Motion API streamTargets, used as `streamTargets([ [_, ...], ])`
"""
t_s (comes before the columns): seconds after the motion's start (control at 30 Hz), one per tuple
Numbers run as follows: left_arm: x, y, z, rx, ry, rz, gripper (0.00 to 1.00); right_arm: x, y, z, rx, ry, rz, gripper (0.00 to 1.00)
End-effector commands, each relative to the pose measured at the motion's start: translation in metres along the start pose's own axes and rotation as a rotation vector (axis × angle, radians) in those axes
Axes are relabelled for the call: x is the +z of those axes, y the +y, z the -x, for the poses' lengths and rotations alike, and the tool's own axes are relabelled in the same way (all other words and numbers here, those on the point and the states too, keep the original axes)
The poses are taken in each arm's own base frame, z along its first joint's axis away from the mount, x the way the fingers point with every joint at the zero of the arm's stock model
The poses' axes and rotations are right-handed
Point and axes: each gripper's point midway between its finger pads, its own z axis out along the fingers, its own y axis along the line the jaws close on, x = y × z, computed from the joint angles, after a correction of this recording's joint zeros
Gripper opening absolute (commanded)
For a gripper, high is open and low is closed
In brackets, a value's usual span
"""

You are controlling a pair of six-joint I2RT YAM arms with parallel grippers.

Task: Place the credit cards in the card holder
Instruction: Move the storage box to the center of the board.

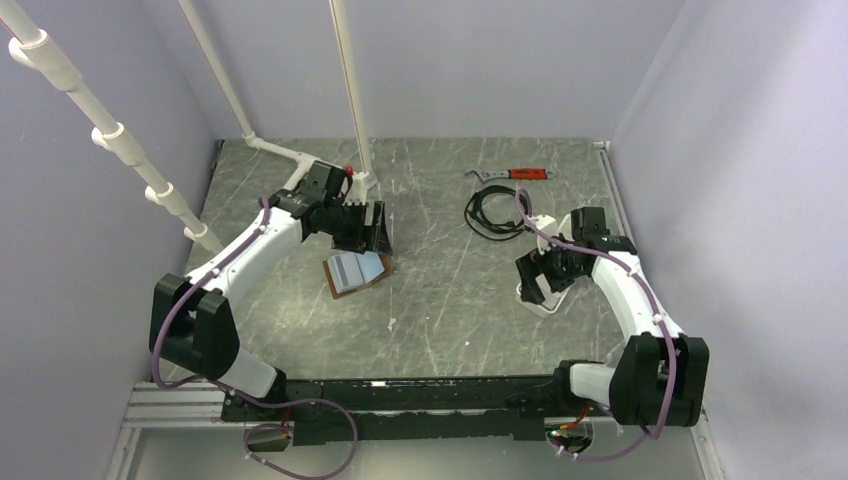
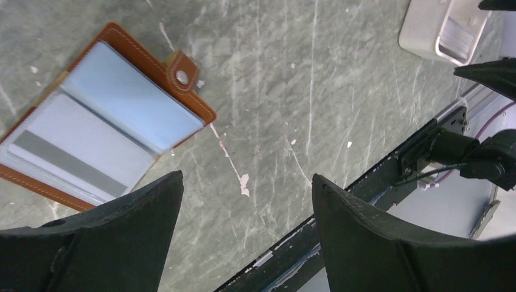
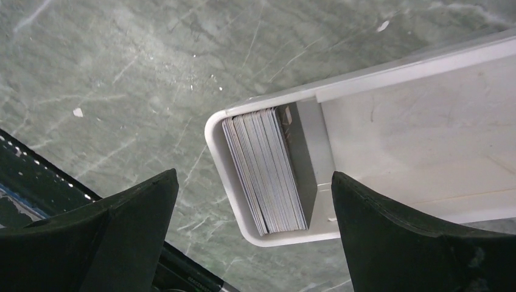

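Note:
The brown card holder [image 1: 356,273] lies open on the table, left of centre. In the left wrist view the card holder [image 2: 106,115] shows pale clear pockets, and a grey card with a dark stripe [image 2: 64,159] sits in the lower one. My left gripper [image 1: 368,232] [image 2: 247,176] hovers open just behind and right of it, with nothing between its fingers. A stack of grey credit cards [image 3: 264,170] stands on edge at the end of a white tray [image 3: 389,121]. Directly above that stack my right gripper [image 1: 535,283] [image 3: 254,173] hangs open, apart from the cards.
A coiled black cable [image 1: 492,212] and an orange-handled wrench [image 1: 510,174] lie at the back right. White pipes [image 1: 350,90] rise at the back left. The black front rail [image 1: 400,395] runs along the near edge. Walls close in on both sides.

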Motion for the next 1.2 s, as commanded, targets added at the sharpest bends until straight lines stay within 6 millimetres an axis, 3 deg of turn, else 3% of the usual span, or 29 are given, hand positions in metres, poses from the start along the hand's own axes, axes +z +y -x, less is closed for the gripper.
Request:
streamTargets([
  [0.0,-0.003,-0.017,0.001,0.07,-0.023,-0.051,0.83,0.001,-0.013,0.004,-0.086,-0.034,-0.042,0.99],
  [0.07,-0.001,-0.019,0.0,0.07,-0.012,-0.063,0.83,0.004,-0.017,0.006,-0.08,-0.033,-0.042,0.99],
  [0.23,0.004,-0.017,-0.003,0.065,0.009,-0.061,0.83,0.02,-0.006,0.006,-0.029,-0.027,0.064,0.99],
  [0.5,0.008,-0.015,-0.005,0.058,0.025,-0.061,0.83,0.022,0.009,0.009,-0.03,-0.001,0.15,0.98],
  [0.63,0.009,-0.014,-0.005,0.058,0.028,-0.057,0.83,0.021,0.019,0.007,-0.047,0.03,0.18,0.91],
  [0.87,0.01,-0.015,-0.006,0.053,0.033,-0.065,0.83,0.011,0.019,0.0,-0.073,0.011,0.114,0.81],
  [1.07,0.011,-0.016,-0.008,0.054,0.037,-0.069,0.83,0.007,0.021,0.001,-0.085,-0.001,0.114,0.62],
  [1.1,0.011,-0.015,-0.007,0.057,0.034,-0.065,0.83,0.008,0.02,0.001,-0.085,-0.002,0.11,0.62],
  [1.17,0.011,-0.014,-0.007,0.059,0.031,-0.057,0.83,0.007,0.007,0.002,-0.077,-0.001,0.035,0.77],
])
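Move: The storage box lies under the right hand's fingers, its middle some 5 cm ahead, 5 cm to the right and 6 cm below. The card stack in its near end is almost straight beneath, about 2 cm right and 5 cm down. The cable coil lies about 15 cm ahead and 5 cm left, the open card holder some 33 cm left and 3 cm ahead. From the left hand the box is about 34 cm right, 1 cm back and 13 cm down. With its fingers wide open, the right hand first dips nearly 3 cm over the card-filled near end of the storage box, then shifts about 2 cm to the left with a small counter-clockwise turn. From there it rises almost to its starting height, still over that end, while its fingers draw together from fully open to about two thirds, with nothing gripped between them. ##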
